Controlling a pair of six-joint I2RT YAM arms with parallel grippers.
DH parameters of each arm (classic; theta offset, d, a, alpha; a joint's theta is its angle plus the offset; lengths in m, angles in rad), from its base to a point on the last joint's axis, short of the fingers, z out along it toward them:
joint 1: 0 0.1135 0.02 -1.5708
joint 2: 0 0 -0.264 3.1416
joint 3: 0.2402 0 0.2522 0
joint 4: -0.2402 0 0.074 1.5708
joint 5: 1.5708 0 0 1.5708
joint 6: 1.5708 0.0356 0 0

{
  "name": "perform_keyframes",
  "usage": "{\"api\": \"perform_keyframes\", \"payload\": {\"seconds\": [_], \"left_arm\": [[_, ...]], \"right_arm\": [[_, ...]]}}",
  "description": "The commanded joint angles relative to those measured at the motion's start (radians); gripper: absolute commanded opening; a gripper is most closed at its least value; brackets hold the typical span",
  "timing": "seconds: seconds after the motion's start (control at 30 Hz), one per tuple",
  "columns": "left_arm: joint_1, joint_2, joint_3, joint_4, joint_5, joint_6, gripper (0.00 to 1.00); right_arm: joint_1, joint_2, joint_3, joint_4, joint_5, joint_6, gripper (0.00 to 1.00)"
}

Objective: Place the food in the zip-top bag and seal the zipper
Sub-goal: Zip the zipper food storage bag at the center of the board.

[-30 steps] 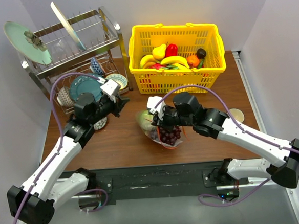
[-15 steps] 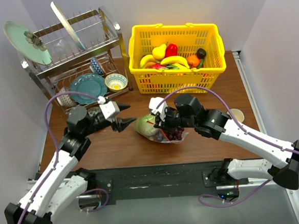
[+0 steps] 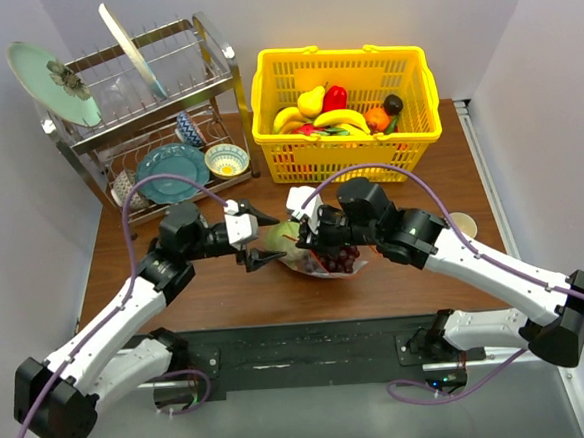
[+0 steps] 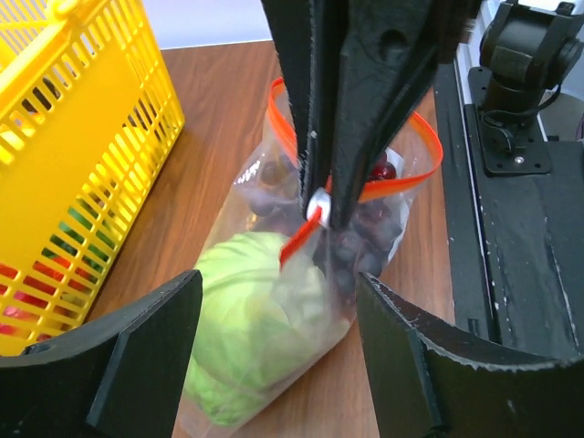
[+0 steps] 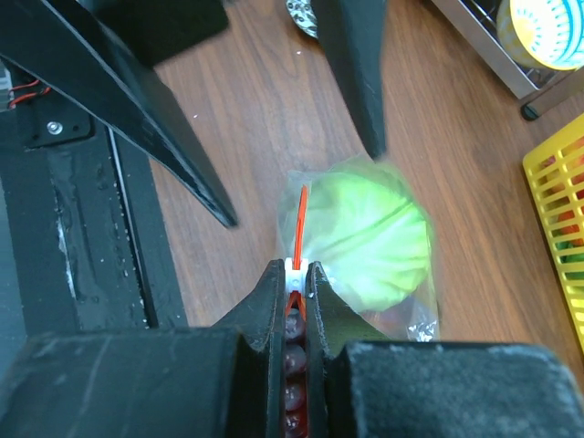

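The clear zip-top bag (image 3: 325, 262) lies on the wooden table mid-scene. Inside it are a round green piece (image 4: 255, 319) and a dark red grape bunch (image 4: 365, 239). The red-orange zipper (image 4: 422, 172) runs along its raised mouth. My right gripper (image 5: 294, 266) is shut on the zipper's white slider (image 4: 318, 203), holding the mouth up. My left gripper (image 4: 278, 278) is open, one finger on each side of the bag's green end without touching it. In the top view, the left gripper (image 3: 265, 238) is just left of the right gripper (image 3: 309, 240).
A yellow lattice basket (image 3: 347, 145) with more plastic fruit stands right behind the bag. A metal dish rack (image 3: 143, 99) with plates and bowls fills the back left. A small round lid (image 3: 462, 225) lies at the right.
My left gripper has opened and swung right from beside the dish rack to straddle the bag's left end. The right gripper has stayed shut on the zipper slider, shifting slightly.
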Motion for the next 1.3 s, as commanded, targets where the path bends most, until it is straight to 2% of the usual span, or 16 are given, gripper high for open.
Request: {"api": "perform_keyframes", "payload": {"seconds": [0.0, 0.07, 0.17, 0.2, 0.23, 0.27, 0.3, 0.4, 0.57, 0.73, 1.0, 1.27], "left_arm": [[-0.028, 0.054, 0.096, 0.015, -0.045, 0.064, 0.72], [-0.037, 0.067, 0.114, 0.026, -0.044, 0.055, 0.69], [-0.046, 0.087, 0.131, 0.041, -0.035, 0.043, 0.55], [-0.046, 0.101, 0.136, 0.041, -0.027, 0.041, 0.38], [-0.046, 0.109, 0.142, 0.037, -0.016, 0.041, 0.29], [-0.046, 0.112, 0.142, 0.035, -0.009, 0.038, 0.08], [-0.046, 0.118, 0.142, 0.034, 0.004, 0.040, 0.00], [-0.046, 0.114, 0.136, 0.035, 0.060, 0.041, 0.00], [-0.025, 0.100, 0.145, 0.023, -0.105, -0.051, 0.00], [0.121, 0.110, 0.149, 0.035, -0.146, -0.190, 0.00], [0.167, 0.110, 0.171, -0.008, -0.217, -0.189, 0.00], [0.219, 0.164, 0.251, -0.101, -0.401, -0.168, 0.00]], "right_arm": [[0.001, -0.016, 0.058, 0.026, -0.029, -0.010, 0.00], [0.001, -0.013, 0.055, 0.025, -0.030, -0.013, 0.00], [0.001, -0.011, 0.056, 0.025, -0.032, -0.014, 0.00], [0.001, -0.013, 0.056, 0.026, -0.032, -0.016, 0.00], [0.001, -0.013, 0.056, 0.026, -0.032, -0.016, 0.00], [0.001, -0.014, 0.056, 0.026, -0.032, -0.017, 0.00], [0.001, -0.013, 0.056, 0.025, -0.032, -0.019, 0.00], [0.001, -0.014, 0.055, 0.020, -0.023, -0.020, 0.00], [0.001, -0.025, 0.036, 0.000, 0.020, -0.014, 0.00], [0.001, -0.065, -0.016, -0.015, 0.083, 0.016, 0.00], [0.002, -0.123, -0.059, -0.044, 0.145, 0.035, 0.00], [0.001, -0.163, -0.062, -0.103, 0.149, 0.081, 0.00]]}}
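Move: The left hand, open, has the short orange zip end about 2 cm to its right and 1 cm ahead, at its own height. That end juts some 3 cm left of the right hand, level and at the same height, where the right fingers already hold the white slider. From the right hand, the bagged cabbage lies about 3 cm left, level fore and aft, 11 cm below. The grapes are 6 cm right, 4 cm back and 7 cm below. The right fingers keep their pinch on the slider, nearly still at first, while the left hand eases about 2 cm right and 1 cm forward and shuts on the zip end. The left hand then draws away forward and left, roughly 11 cm, swinging some 25 degrees counter-clockwise with fingers shut; the right carries the slider almost 4 cm to the right, turning slightly clockwise. ##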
